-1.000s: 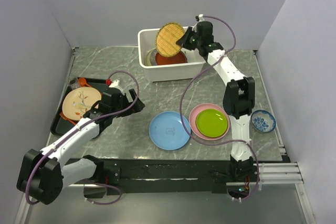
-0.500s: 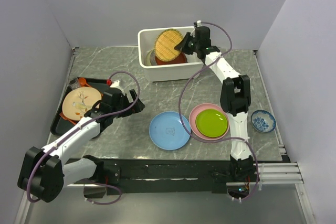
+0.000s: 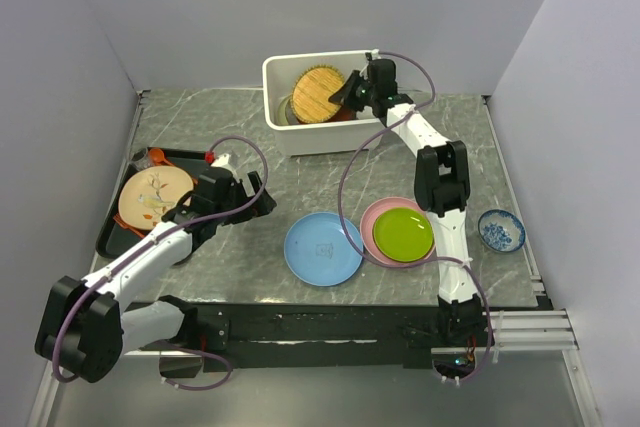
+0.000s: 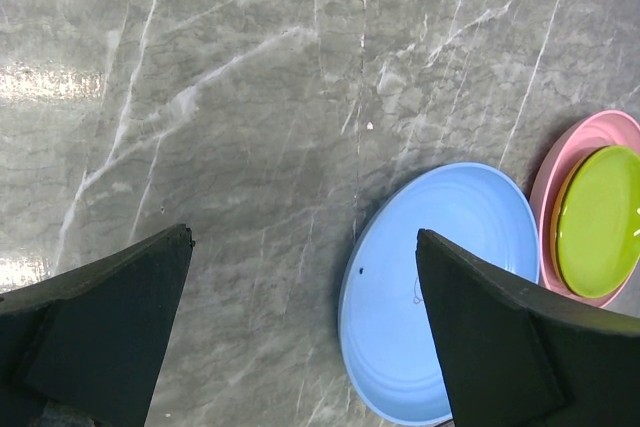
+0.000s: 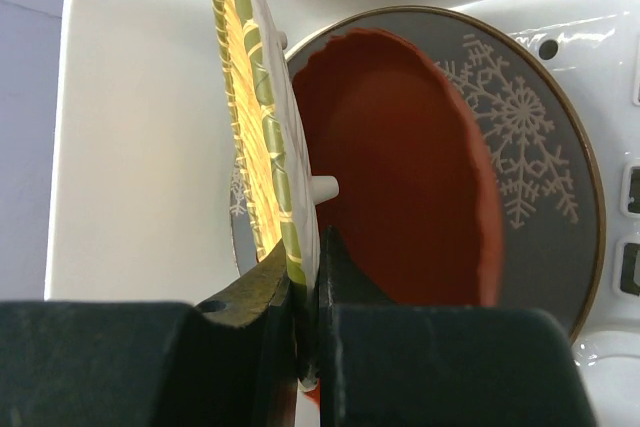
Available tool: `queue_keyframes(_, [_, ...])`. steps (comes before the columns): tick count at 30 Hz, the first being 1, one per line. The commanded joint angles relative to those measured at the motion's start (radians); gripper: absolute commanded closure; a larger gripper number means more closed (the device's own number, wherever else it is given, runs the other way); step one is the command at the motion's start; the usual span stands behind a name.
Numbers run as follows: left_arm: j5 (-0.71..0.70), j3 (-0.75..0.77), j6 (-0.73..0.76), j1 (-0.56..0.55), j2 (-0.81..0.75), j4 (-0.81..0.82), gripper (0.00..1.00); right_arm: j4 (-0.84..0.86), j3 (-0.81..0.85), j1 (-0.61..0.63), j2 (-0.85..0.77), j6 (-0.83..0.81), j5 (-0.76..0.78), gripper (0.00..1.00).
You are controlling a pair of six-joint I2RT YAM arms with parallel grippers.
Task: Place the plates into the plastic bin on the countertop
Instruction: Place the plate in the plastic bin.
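My right gripper [image 5: 310, 247] is shut on the rim of the yellow woven disc [image 5: 258, 117], which it holds on edge inside the white plastic bin [image 3: 320, 137]. Under the disc, a red plate [image 5: 400, 177] lies on a grey plate [image 5: 530, 177] with snowflake print. The blue plate [image 3: 322, 248] rests on the countertop [image 3: 300, 182]. The lime green plate [image 3: 403, 233] sits stacked on the pink plate [image 3: 372, 219]. A cream plate [image 3: 153, 197] with a leaf sprig lies on the left. My left gripper [image 4: 303, 237] hangs open above the countertop, just left of the blue plate [image 4: 440, 287].
The cream plate sits on a flat black tray [image 3: 112, 232] at the left edge, with orange and red items behind it. A small blue-and-white bowl [image 3: 500, 230] stands at the right. Grey walls close in the countertop on three sides.
My right gripper has lowered the yellow woven disc from above the bin's rim down into the bin. The left arm has barely moved.
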Motion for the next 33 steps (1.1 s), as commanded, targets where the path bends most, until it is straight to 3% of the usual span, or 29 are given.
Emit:
queue_keyframes(1, [-0.003,-0.006,0.018,-0.004,0.009,0.029,0.01,0.055,0.048,-0.008,-0.014,-0.004,-0.02,0.85])
queue_keyframes(12, [-0.002,0.009,0.023,-0.004,0.014,0.023,0.01,-0.025,0.057,-0.014,-0.049,-0.049,0.011,0.41])
queue_keyframes(18, [0.002,0.007,0.018,-0.004,0.0,0.021,0.01,-0.172,0.123,-0.014,-0.076,-0.104,0.106,0.25])
queue_keyframes(22, [0.006,0.006,0.017,-0.005,-0.005,0.018,0.01,-0.261,0.137,-0.013,-0.117,-0.139,0.169,0.21])
queue_keyframes(33, [0.0,0.014,0.015,-0.013,-0.023,0.001,0.01,-0.224,0.039,0.015,-0.267,-0.216,0.252,0.16])
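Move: Down inside the bin, the red plate that the held pie-pattern plate goes onto lies about 3 cm ahead of the right hand, 4 cm to its left and 7 cm below. The held plate's middle is some 6 cm left of the hand and 2 cm ahead; the grey plate, under the red one, lies 3 cm ahead, 6 cm left and 8 cm below. From the left hand the red plate is about 34 cm ahead, 15 cm right and 5 cm lower. Opening its fingers wide, the right hand lets go of the right edge of the pie-pattern plate, at first almost in place and sinking about 1 cm. It slips away rightward some 4 to 5 cm from the plate, then rises quickly to about 6 cm above its starting height, drawing slightly back and rolling some 15 degrees with its left side dipping. ##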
